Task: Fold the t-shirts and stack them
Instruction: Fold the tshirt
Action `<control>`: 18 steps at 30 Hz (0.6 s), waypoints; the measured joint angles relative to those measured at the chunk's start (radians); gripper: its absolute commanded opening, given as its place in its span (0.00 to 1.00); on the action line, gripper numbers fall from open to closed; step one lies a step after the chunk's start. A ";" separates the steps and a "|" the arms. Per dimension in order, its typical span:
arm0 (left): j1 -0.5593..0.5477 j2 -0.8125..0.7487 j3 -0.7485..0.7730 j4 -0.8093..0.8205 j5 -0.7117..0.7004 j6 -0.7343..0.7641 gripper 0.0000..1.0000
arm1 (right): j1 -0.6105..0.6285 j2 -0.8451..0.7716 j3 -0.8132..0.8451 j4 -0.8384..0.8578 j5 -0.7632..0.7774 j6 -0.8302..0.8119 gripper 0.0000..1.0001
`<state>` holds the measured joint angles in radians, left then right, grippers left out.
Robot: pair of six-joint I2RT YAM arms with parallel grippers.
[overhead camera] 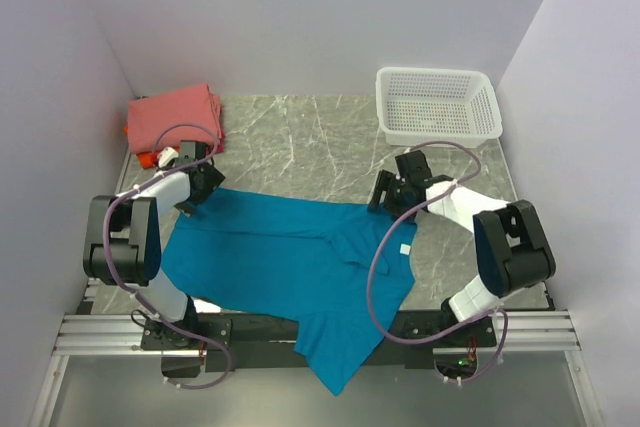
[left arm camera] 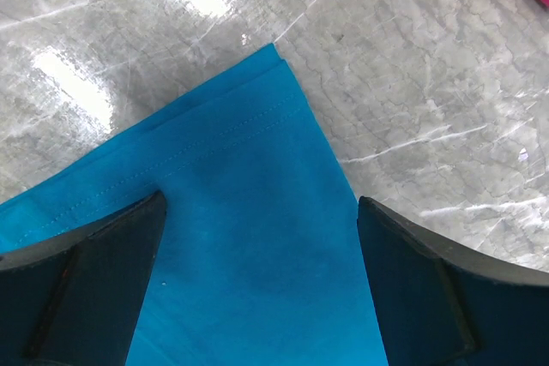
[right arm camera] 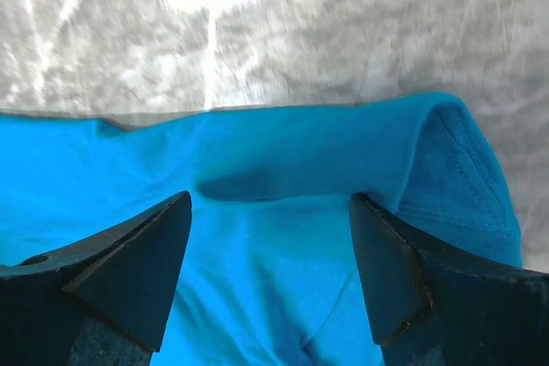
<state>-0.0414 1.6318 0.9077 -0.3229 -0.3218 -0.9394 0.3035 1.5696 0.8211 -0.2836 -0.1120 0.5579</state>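
Observation:
A teal-blue t-shirt [overhead camera: 290, 262] lies spread across the table's front half, part of it hanging over the near edge. My left gripper [overhead camera: 200, 190] hovers open over the shirt's far left corner [left arm camera: 257, 186], its black fingers [left arm camera: 94, 272] wide apart with cloth between them but not pinched. My right gripper [overhead camera: 392, 192] stands open above the shirt's far right edge [right arm camera: 343, 152], where the fabric is rolled over in a fold. A salmon-pink folded t-shirt [overhead camera: 175, 115] tops a stack at the back left, with red and orange edges [overhead camera: 143, 155] showing below it.
A white mesh basket [overhead camera: 437, 105] stands at the back right. Grey marble tabletop [overhead camera: 300, 147] lies between the stack and the basket. Purple cables loop from both arms. Walls close in on the left, right and back.

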 measured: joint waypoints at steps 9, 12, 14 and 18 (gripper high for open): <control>-0.013 0.050 0.056 -0.006 0.011 -0.029 1.00 | -0.136 0.147 0.156 -0.026 -0.189 -0.012 0.81; -0.032 0.087 0.104 -0.008 0.015 -0.046 0.99 | -0.178 0.219 0.251 -0.067 -0.201 -0.019 0.81; -0.050 0.117 0.140 -0.013 0.015 -0.054 0.99 | -0.200 0.260 0.309 -0.087 -0.187 -0.027 0.81; -0.075 0.170 0.207 -0.019 0.027 -0.074 1.00 | -0.248 0.287 0.363 -0.118 -0.124 -0.037 0.81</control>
<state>-0.1165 1.8019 1.1145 -0.3416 -0.2943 -1.0134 0.0559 1.8565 1.1839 -0.4015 -0.2356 0.5209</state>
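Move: The t-shirt lies spread out just under both open hands, one near each far corner. Its middle is about 20 cm to the right of my left hand and some 16 cm back, and a couple of centimetres lower. The folded red stack sits about 19 cm ahead of that hand and 6 cm left. From my right hand the t-shirt's middle is roughly 20 cm left and 14 cm back; the white basket is some 24 cm ahead and 11 cm right. With both grippers still open and their fingertips bearing on the cloth, I drag the t-shirt forward and to the right across the table, staying low. My right hand leads, going about 9 cm forward and 5 or 6 cm right towards the basket and swinging some 10 degrees clockwise; my left follows, roughly 5 cm forward and 4 cm right. ##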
